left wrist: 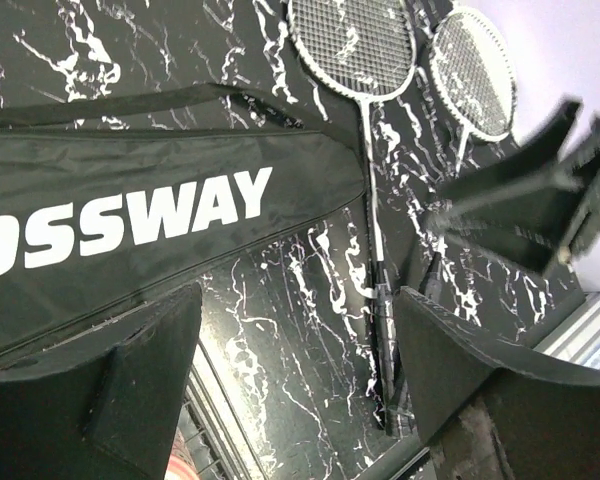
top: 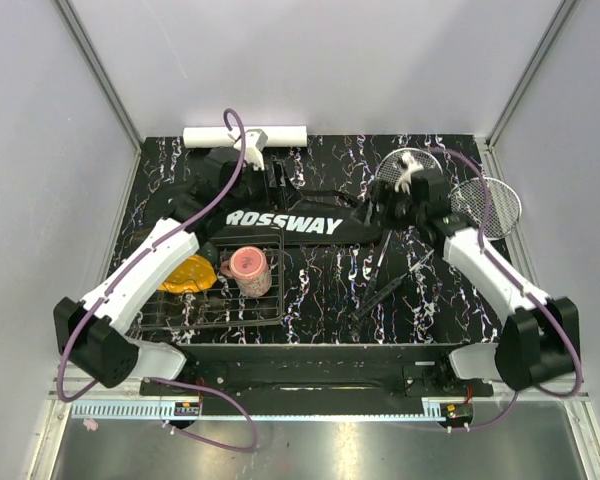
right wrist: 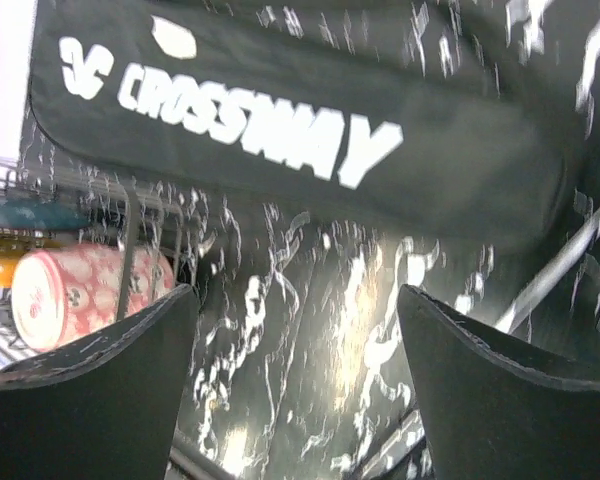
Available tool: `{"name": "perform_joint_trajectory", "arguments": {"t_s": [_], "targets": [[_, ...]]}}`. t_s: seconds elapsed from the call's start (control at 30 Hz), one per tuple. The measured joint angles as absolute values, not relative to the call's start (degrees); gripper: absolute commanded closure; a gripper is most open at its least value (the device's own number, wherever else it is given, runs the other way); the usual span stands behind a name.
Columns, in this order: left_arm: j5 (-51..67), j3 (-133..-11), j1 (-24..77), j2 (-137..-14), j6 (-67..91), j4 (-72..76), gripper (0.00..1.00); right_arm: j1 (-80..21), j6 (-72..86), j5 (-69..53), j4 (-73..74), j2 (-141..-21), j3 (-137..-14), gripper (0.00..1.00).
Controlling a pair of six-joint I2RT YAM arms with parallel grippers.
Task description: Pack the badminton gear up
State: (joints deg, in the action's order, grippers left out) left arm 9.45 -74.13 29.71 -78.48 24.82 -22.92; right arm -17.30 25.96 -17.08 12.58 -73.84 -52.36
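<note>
The long black CROSSWAY bag [top: 280,222] [left wrist: 130,200] [right wrist: 280,130] lies across the middle of the table. Two white-strung rackets lie to its right, heads at the back [top: 398,172] [top: 485,205] [left wrist: 352,45] [left wrist: 472,70], dark handles toward the front [top: 380,280]. The white tube [top: 245,135] lies along the back wall. My left gripper [top: 202,205] [left wrist: 298,340] hangs open above the bag's left part, holding nothing. My right gripper [top: 375,215] [right wrist: 298,340] is open and empty over the bag's right end, a racket shaft [right wrist: 570,265] beside it.
A wire rack [top: 230,310] [right wrist: 130,200] stands at the front left with a pink cup [top: 248,270] [right wrist: 80,295] and a yellow-black object [top: 188,273] in it. Grey walls close in the table on three sides.
</note>
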Motion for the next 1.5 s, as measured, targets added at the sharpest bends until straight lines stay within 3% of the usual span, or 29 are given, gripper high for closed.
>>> {"name": "perform_joint_trajectory", "arguments": {"t_s": [0.17, 0.43, 0.6, 0.97, 1.2, 1.33, 1.43, 1.47, 1.5], "targets": [[11.0, -73.0, 29.7, -74.2, 25.1, -22.3, 0.2, -17.2, 15.4, -19.7, 14.2, -92.9, -76.5, 0.25], [13.2, -66.6, 29.7, -68.7, 26.5, -21.9, 0.2, -16.9, 1.5, -30.5, 22.4, -130.3, -113.4, 0.27], [13.8, -65.5, 29.7, -67.8, 26.8, -22.1, 0.2, -17.3, -4.2, -32.6, 34.1, -144.2, -128.2, 0.26], [15.9, -65.5, 29.8, -68.7, 26.9, -22.1, 0.21, -19.5, -9.3, -26.2, 42.8, -148.2, -133.6, 0.29], [15.8, -65.5, 29.8, -68.8, 27.2, -22.1, 0.24, -21.1, -13.0, -10.1, 42.3, -145.1, -129.0, 0.32], [14.7, -65.8, 29.8, -69.8, 28.0, -22.7, 0.24, -21.6, -16.1, -6.6, 42.3, -144.4, -127.5, 0.48], [12.7, -67.0, 29.8, -72.4, 29.5, -24.5, 0.21, -22.0, -16.9, -6.5, 42.9, -144.4, -127.9, 0.7], [11.7, -67.4, 29.8, -73.4, 30.4, -25.1, 0.21, -22.1, -17.0, -6.5, 43.2, -144.5, -128.1, 0.87], [10.8, -67.9, 29.9, -74.3, 31.5, -25.8, 0.21, -22.1, -17.2, -6.5, 43.5, -144.7, -128.5, 0.95]]}}
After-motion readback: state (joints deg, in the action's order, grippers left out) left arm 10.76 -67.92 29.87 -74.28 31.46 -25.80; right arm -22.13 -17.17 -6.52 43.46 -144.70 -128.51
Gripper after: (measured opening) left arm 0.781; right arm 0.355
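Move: The strap on the far edge of the racket bag, my right hand's goal, lies about 20 cm ahead of it, 6 cm to its left and 16 cm below. At the same level, the bag's middle is some 10 cm ahead and 23 cm left, and the nearer racket's head about 26 cm ahead and 17 cm right. From my left hand the strap is roughly 20 cm ahead, 10 cm right and 25 cm down. I swing my open right hand forward about 20 cm and slightly left, first rising a little over the bag's right part, then dropping steeply to its strap. Down there I roll the wrist some 40 degrees, left side dipping, and close the fingertips on the webbing. My left hand, fingers kept open, draws back about 5 cm, then starts down and forward. ##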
